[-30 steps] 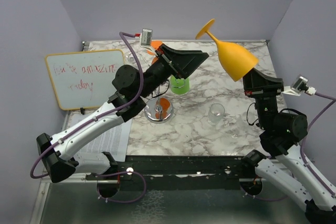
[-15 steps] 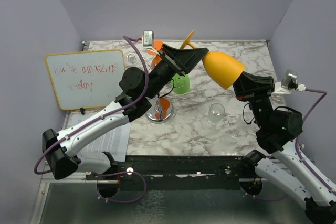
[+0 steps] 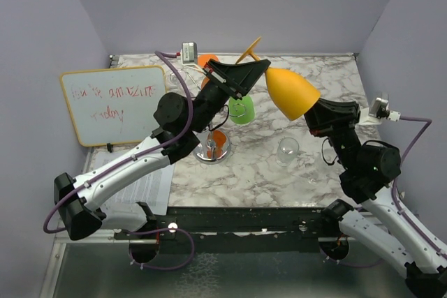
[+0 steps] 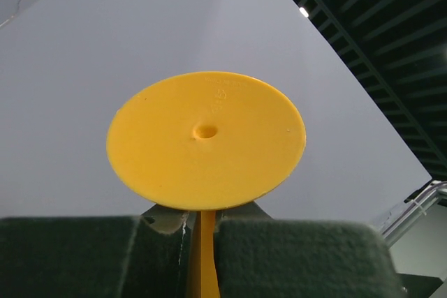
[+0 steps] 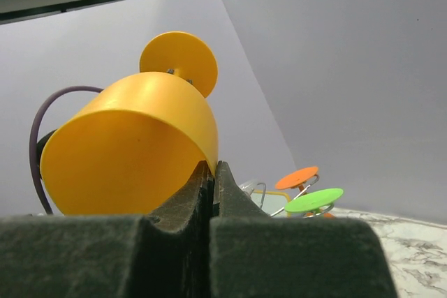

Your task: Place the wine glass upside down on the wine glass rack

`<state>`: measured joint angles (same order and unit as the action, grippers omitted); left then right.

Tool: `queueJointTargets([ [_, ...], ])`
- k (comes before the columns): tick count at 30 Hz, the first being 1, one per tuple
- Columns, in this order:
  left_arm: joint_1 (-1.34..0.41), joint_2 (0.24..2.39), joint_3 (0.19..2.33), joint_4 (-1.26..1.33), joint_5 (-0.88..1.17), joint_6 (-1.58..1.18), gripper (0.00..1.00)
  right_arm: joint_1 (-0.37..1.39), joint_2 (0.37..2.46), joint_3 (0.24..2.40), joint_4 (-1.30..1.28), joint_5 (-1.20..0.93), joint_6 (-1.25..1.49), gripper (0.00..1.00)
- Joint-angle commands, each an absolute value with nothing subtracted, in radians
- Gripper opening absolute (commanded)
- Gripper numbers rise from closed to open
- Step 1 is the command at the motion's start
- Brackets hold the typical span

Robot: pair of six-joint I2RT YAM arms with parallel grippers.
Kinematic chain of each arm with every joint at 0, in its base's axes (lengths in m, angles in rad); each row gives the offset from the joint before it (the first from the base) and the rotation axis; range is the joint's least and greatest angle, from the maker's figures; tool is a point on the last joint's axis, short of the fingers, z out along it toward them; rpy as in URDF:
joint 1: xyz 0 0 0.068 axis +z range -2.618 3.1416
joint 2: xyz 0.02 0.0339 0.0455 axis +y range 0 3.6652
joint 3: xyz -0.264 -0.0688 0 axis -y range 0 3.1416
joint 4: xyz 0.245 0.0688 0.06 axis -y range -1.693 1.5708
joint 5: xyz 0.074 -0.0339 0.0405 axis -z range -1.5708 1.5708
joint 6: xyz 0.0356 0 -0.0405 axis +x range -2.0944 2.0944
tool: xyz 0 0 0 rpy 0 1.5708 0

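Note:
The yellow wine glass (image 3: pixel 290 92) is held in the air over the back of the table, lying on a slant with its foot up toward the back left. My right gripper (image 3: pixel 311 118) is shut on the rim of its bowl (image 5: pixel 133 148). My left gripper (image 3: pixel 257 68) is closed around its stem just under the round foot (image 4: pixel 206 141). The chrome wine glass rack (image 3: pixel 211 150) stands below the left arm, with a green glass (image 3: pixel 240 111) and an orange glass (image 3: pixel 207 61) hanging upside down on it. Their feet show in the right wrist view, green (image 5: pixel 313 199) and orange (image 5: pixel 297 177).
A clear glass (image 3: pixel 287 149) stands upside down on the marble table (image 3: pixel 265 172) right of the rack base. A whiteboard (image 3: pixel 112 102) leans at the left, a printed sheet (image 3: pixel 143 186) lies at the front left. Purple walls close the back and sides.
The right arm swung the yellow glass left and tipped it over, bringing its stem between the left gripper's pads. The left gripper has risen a little to meet it.

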<state>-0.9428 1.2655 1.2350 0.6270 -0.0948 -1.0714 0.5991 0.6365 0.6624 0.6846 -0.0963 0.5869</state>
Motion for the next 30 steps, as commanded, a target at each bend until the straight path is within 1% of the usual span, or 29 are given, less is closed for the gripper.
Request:
queueJointTargets([
  [1,-0.945,1.241,1.204,0.644,-0.100,-0.986,0.00,0.608,0.603,0.654,0.613,-0.209,0.574,0.01],
  [2,-0.945,1.237,1.200,0.648,-0.101,-0.972,0.00,0.608,0.596,0.656,0.599,-0.205,0.573,0.04],
  [3,-0.945,1.232,1.195,0.651,-0.103,-0.962,0.00,0.607,0.589,0.660,0.584,-0.200,0.573,0.09],
  [6,-0.945,1.217,1.182,0.660,-0.106,-0.920,0.00,0.606,0.573,0.678,0.524,-0.180,0.575,0.36],
  [7,-0.945,1.213,1.175,0.662,-0.112,-0.905,0.00,0.607,0.564,0.684,0.498,-0.172,0.570,0.43],
  [8,-0.945,1.206,1.169,0.663,-0.117,-0.890,0.00,0.606,0.555,0.689,0.471,-0.164,0.563,0.48],
  [9,-0.945,1.199,1.163,0.664,-0.120,-0.870,0.00,0.608,0.544,0.690,0.447,-0.161,0.550,0.50],
  [12,-0.945,1.174,1.149,0.666,-0.120,-0.790,0.00,0.606,0.505,0.698,0.357,-0.173,0.506,0.53],
  [18,-0.945,1.141,1.140,0.666,-0.097,-0.622,0.00,0.607,0.461,0.802,0.048,-0.245,0.369,0.57],
  [20,-0.945,1.152,1.153,0.667,-0.079,-0.562,0.00,0.608,0.463,0.858,0.003,-0.299,0.365,0.59],
  [24,-0.945,1.193,1.200,0.667,-0.005,-0.441,0.00,0.607,0.507,0.991,-0.056,-0.410,0.395,0.61],
  [28,-0.945,1.248,1.259,0.688,0.241,-0.288,0.00,0.608,0.555,1.068,0.005,-0.403,0.492,0.62],
  [30,-0.946,1.270,1.284,0.699,0.322,-0.232,0.00,0.607,0.589,1.091,0.049,-0.380,0.553,0.63],
])
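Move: The yellow glass's stem is already pinched by the left gripper, while its rim is still held by the right gripper, whose pads lie about 6 cm right of, 4 cm below and 2 cm behind the glass's middle. From the left hand the rack hub is some 13 cm left, 4 cm ahead and 21 cm below. The hanging green glass is 5 cm left, level fore and aft; the hanging orange glass is 13 cm left and 12 cm ahead, both roughly 29 cm down. Open the right gripper to let go of the yellow glass's rim, sinking about 3 cm, then pull it back some 7 cm and up, clear of the glass, rolling its left side down. Keep the left fingers pinched on the stem, dip slightly, and turn the wrist some 35 degrees so the fingertips tip up; sway left 2–3 cm and return. ##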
